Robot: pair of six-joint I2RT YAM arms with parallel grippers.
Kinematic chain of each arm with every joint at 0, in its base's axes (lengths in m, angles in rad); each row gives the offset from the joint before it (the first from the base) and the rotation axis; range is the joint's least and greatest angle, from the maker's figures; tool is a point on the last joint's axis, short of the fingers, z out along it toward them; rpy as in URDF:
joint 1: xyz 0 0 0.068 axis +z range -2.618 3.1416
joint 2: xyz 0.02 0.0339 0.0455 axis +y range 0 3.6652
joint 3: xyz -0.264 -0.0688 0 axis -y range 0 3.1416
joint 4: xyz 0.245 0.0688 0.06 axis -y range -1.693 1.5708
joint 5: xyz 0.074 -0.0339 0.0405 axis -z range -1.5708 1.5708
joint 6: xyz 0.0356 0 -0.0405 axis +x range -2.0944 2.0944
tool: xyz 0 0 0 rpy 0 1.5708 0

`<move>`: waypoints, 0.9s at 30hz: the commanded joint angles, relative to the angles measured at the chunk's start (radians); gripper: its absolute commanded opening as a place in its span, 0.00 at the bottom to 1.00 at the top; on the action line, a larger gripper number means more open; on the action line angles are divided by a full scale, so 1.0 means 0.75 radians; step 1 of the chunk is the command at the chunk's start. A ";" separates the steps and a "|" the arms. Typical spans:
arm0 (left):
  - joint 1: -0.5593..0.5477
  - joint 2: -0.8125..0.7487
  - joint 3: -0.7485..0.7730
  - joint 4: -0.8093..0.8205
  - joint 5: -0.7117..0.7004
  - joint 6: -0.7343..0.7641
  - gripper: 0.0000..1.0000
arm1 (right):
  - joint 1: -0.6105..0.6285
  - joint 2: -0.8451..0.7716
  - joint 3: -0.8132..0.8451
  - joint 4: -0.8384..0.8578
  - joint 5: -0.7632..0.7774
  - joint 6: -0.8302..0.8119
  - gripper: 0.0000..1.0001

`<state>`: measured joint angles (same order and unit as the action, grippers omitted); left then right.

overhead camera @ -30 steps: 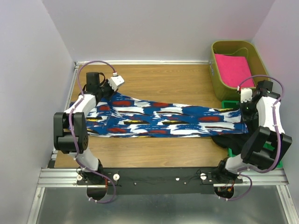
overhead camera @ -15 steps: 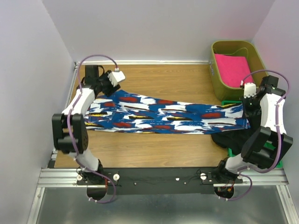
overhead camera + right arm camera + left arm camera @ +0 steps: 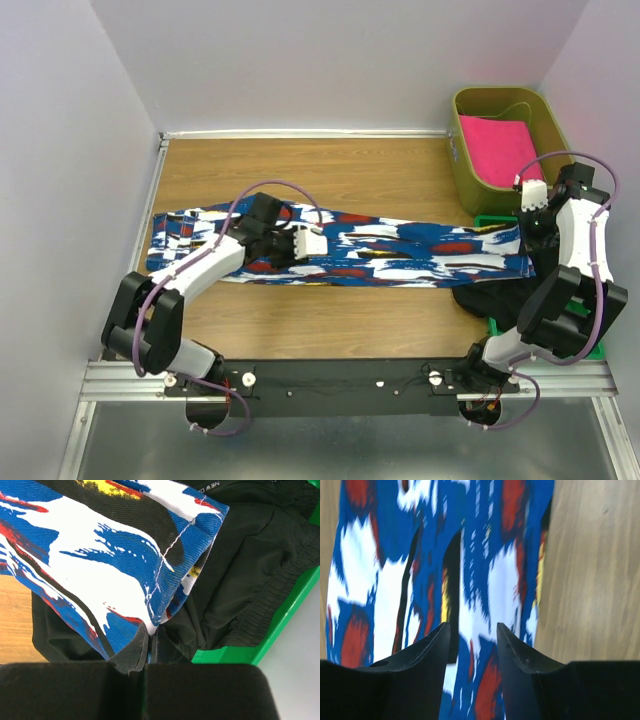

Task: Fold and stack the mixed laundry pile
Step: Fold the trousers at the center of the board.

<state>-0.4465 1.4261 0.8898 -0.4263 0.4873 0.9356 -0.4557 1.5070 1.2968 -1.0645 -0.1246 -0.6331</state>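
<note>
The long blue cloth (image 3: 400, 250) with white, red and black blotches lies stretched left to right across the wooden table. My left gripper (image 3: 318, 243) hovers over its middle, open, and in the left wrist view the left gripper (image 3: 472, 630) has nothing between its fingers, only the blue cloth (image 3: 485, 555) below. My right gripper (image 3: 527, 232) is shut on the cloth's right end; the right wrist view shows the right gripper (image 3: 151, 647) pinching a hemmed edge of the blue cloth (image 3: 100, 555). Under that end lies the black garment (image 3: 250, 580), seen from above as a crumpled black garment (image 3: 480, 298).
A green tray (image 3: 592, 345) sits at the right table edge under the black garment, and its green rim (image 3: 280, 625) shows in the right wrist view. An olive bin (image 3: 465, 170) at the back right holds a folded pink cloth (image 3: 498, 150). Walls close in on three sides.
My left gripper let go of the cloth's left end, opened, and swung right over the cloth's middle. The left end now lies flat on the table. The right arm barely moved.
</note>
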 commanded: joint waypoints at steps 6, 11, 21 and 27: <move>-0.284 0.197 0.065 0.167 -0.140 -0.106 0.49 | -0.014 0.020 0.001 0.016 0.035 -0.029 0.01; -0.347 0.279 0.078 0.202 -0.194 -0.104 0.47 | -0.014 0.022 0.005 0.020 0.043 -0.035 0.01; -0.348 0.146 0.100 0.039 -0.130 -0.010 0.00 | -0.014 0.032 0.020 0.022 0.058 -0.035 0.01; -0.348 0.070 0.045 -0.059 -0.104 0.057 0.00 | -0.014 0.036 0.022 0.039 0.078 -0.037 0.01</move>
<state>-0.7071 1.5131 0.9375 -0.3866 0.3695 0.9245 -0.4580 1.5249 1.2968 -1.0569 -0.1104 -0.6456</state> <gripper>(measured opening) 0.012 0.019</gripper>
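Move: From the half-open left hand, the spot of trouser edge it will pinch, along the near side of the upper layer, lies about 7 cm to the right, 2 cm back and 5 cm below. The trousers' waistband lies some 32 cm to the left and 5 cm farther out, 6 cm below. From the right hand, shut on the trousers' leg end, that trouser edge is roughly 50 cm to the left, level ahead and 10 cm lower; the black garment lies about 8 cm below and 6 cm back. The left hand, already low over the trousers, carries on about 7 cm to the right along their near side and sinks some 5 cm, coming back a little towards the base, then shuts its half-open fingers on the near edge of the upper layer and lifts it about 4 cm, pinched at the fingertips. The right hand meanwhile stays put, keeping its grip on the leg end above the black garment so that the trousers stay stretched out between the two hands. ##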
